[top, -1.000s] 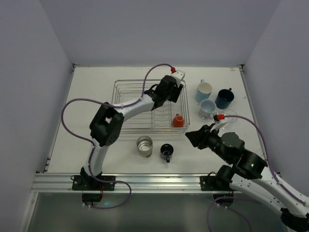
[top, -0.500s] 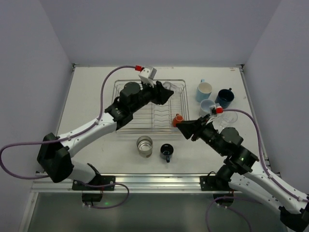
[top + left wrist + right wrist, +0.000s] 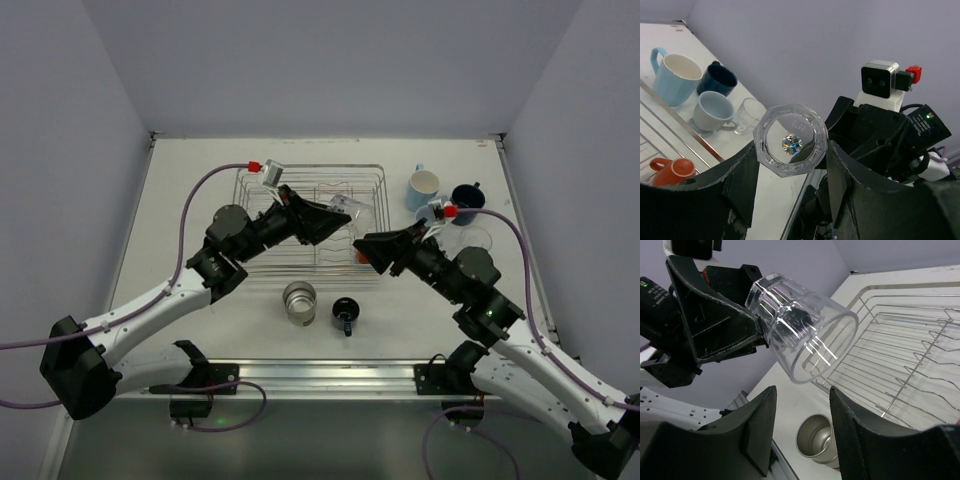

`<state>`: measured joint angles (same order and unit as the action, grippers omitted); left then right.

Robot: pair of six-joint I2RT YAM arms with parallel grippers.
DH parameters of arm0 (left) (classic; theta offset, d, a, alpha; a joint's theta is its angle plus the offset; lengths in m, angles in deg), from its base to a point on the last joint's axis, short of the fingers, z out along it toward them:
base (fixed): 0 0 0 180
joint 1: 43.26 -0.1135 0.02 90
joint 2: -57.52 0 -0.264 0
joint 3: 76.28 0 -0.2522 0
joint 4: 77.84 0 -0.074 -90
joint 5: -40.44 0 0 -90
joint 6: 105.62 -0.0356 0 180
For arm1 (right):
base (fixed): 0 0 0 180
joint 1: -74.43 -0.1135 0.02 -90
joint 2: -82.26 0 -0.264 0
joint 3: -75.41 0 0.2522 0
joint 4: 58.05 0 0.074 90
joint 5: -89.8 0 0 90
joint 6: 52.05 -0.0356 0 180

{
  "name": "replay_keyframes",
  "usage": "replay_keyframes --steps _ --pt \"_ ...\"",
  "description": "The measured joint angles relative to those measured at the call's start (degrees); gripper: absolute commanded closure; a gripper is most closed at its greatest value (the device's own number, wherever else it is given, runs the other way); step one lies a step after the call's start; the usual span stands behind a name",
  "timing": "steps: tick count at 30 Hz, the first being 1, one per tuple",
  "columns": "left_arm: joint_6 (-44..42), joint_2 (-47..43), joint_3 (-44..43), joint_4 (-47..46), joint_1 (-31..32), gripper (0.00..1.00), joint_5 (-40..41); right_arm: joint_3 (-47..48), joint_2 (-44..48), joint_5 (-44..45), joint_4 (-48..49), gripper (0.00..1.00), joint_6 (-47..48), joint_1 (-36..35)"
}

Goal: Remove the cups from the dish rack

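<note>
My left gripper (image 3: pixel 790 161) is shut on a clear glass (image 3: pixel 790 145), gripped near its base and lying on its side in the air above the dish rack (image 3: pixel 262 258). In the top view that glass (image 3: pixel 346 207) points its mouth at my right gripper (image 3: pixel 362 246). The right gripper (image 3: pixel 802 432) is open, just short of the glass's rim (image 3: pixel 810 335) and not touching it. A small orange cup (image 3: pixel 366 258) lies in the rack's right end. Out on the table stand a metallic cup (image 3: pixel 299 302) and a small dark cup (image 3: pixel 345 312).
At the back right stand a light blue mug (image 3: pixel 423 187), a navy mug (image 3: pixel 466 202), a pale blue cup (image 3: pixel 712 112) and a second clear glass (image 3: pixel 749 116). The right arm crosses in front of them. White walls close three sides.
The left gripper has drawn back from the rack's far right corner, carrying the glass nearer and turning it sideways. The right gripper has moved up and left to meet it, its jaws widening.
</note>
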<state>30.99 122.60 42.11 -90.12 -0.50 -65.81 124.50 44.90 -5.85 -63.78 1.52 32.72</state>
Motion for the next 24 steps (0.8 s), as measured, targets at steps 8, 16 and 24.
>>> replay_keyframes --steps 8,16,24 --pt "5.5 -0.1 3.0 -4.1 0.0 0.92 -3.1 2.4 -2.0 -4.6 3.9 0.54 0.0 0.1" --pt "10.7 -0.6 5.6 -9.5 0.0 0.91 -4.5 3.1 -4.9 -7.2 7.9 0.69 -1.1 0.2" --pt "14.5 -1.1 6.9 -13.7 0.2 0.76 -5.5 2.9 -6.1 -9.0 13.4 0.78 -3.0 0.2"
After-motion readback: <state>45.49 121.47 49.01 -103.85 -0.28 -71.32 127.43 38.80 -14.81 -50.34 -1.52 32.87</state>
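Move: Over the near right part of the rack, the left hand already holds the clear glass by its base end; the right fingertips waiting for it are roughly 4 cm back, 4 cm right and 3 cm lower. From the right hand, the glass's middle is some 5 cm ahead, 3 cm left and 4 cm above. The orange cup lies 10 cm ahead, 3 cm right and 24 cm below, the black mug about 3 cm back and 3 cm left, 28 cm down. Rising about 5 cm and easing some 2.5 cm left, the right hand comes up to the open end of the clear glass and, in the second half, partly closes its fingers, one on each side of the glass wall near the rim. The left hand keeps its grip, draws the glass back about 3 cm towards it and turns some 15 degrees, partly clockwise. ##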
